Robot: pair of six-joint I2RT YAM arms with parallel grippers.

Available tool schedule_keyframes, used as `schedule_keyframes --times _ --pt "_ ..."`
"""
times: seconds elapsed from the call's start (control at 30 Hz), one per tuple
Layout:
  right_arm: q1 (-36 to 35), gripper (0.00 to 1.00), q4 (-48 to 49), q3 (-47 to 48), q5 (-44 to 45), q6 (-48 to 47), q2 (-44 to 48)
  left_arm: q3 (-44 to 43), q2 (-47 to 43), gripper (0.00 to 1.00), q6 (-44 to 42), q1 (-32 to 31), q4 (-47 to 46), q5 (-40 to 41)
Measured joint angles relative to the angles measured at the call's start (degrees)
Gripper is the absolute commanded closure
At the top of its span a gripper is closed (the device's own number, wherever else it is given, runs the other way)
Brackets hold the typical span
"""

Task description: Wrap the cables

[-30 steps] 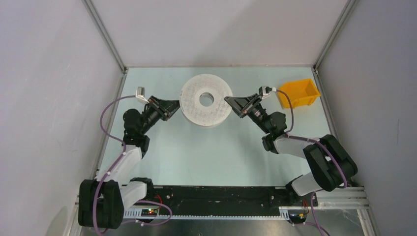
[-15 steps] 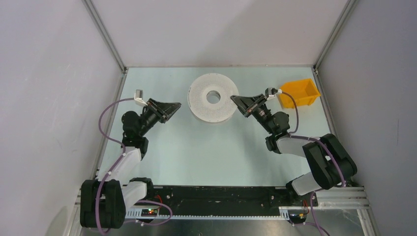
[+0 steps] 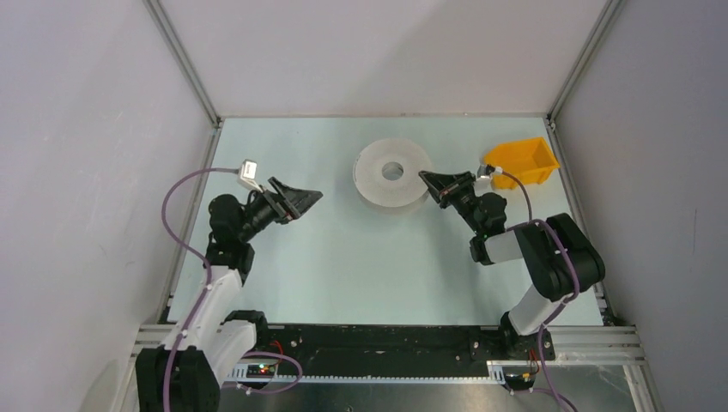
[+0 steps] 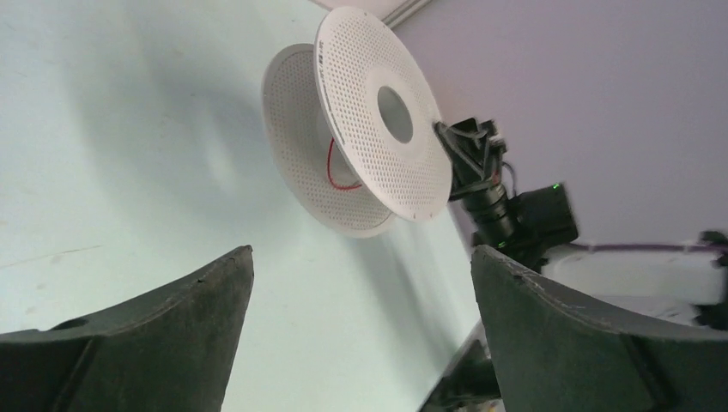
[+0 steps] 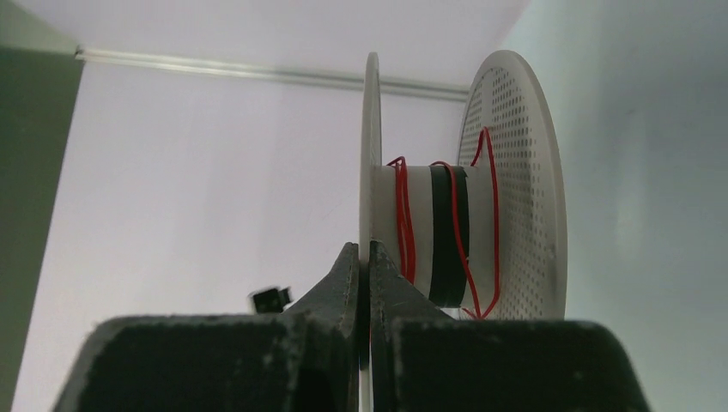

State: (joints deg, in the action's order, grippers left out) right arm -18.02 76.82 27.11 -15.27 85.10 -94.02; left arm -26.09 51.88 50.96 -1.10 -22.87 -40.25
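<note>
The pale grey perforated spool (image 3: pixel 392 174) lies flat on the table at the back middle. My right gripper (image 3: pixel 426 178) is shut on the rim of its upper flange (image 5: pixel 371 154), at the spool's right side. The cable is a thin red wire (image 5: pixel 402 223), in a few loose turns round the spool's core beside a black band (image 5: pixel 448 232). It also shows between the flanges in the left wrist view (image 4: pixel 330 167). My left gripper (image 3: pixel 309 202) is open and empty, well to the left of the spool (image 4: pixel 378 129), with bare table between its fingertips (image 4: pixel 361 250).
An orange bin (image 3: pixel 521 161) stands at the back right, just behind my right gripper. Grey walls close the table at the back and on both sides. Lilac arm cables loop beside each arm.
The spool has slid right and a little back, with my right gripper on its rim. My left gripper has drawn back left, so it now stands apart from the spool.
</note>
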Motion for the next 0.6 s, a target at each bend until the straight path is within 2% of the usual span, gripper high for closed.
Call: schedule_keyframes --times 0.17,0.27,0.53,0.6 --pt "1.92 1.0 -0.04 0.0 1.46 -0.94 -5.03 -3.76 -3.78 0.0 -13.86 -3.08 14.45 5.49" --pt "2.82 1.0 0.33 0.02 1.97 -1.03 -8.41 -5.03 -4.59 0.0 -18.73 -4.59 19.89 7.76" --pt "4.74 1.0 0.74 0.42 2.45 -1.14 -14.58 -5.22 -4.63 0.0 -22.6 -4.79 25.88 10.21" --pt "5.14 0.95 1.16 0.63 2.4 -1.18 -15.28 -5.22 -4.61 0.0 -22.77 -4.79 26.29 10.21"
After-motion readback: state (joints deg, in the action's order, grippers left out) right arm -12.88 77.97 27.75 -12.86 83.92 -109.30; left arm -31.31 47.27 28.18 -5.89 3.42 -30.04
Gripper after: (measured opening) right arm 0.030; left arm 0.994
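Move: The right hand still grips the near-right rim of the spool's upper flange, with the spool's middle some 7 cm left, 2 cm ahead and 4 cm below. The clear table spot it is being lowered to lies about 6 cm ahead, 3 cm left and 20 cm down. The yellow bin is roughly 12 cm ahead, 29 cm right and 18 cm below. From the empty left hand, the spool is about 17 cm right and 8 cm ahead, slightly lower. Keeping its pinch, the right hand lowers the spool about 10 cm, drifting forward-right, while the open left sinks 4 cm. ##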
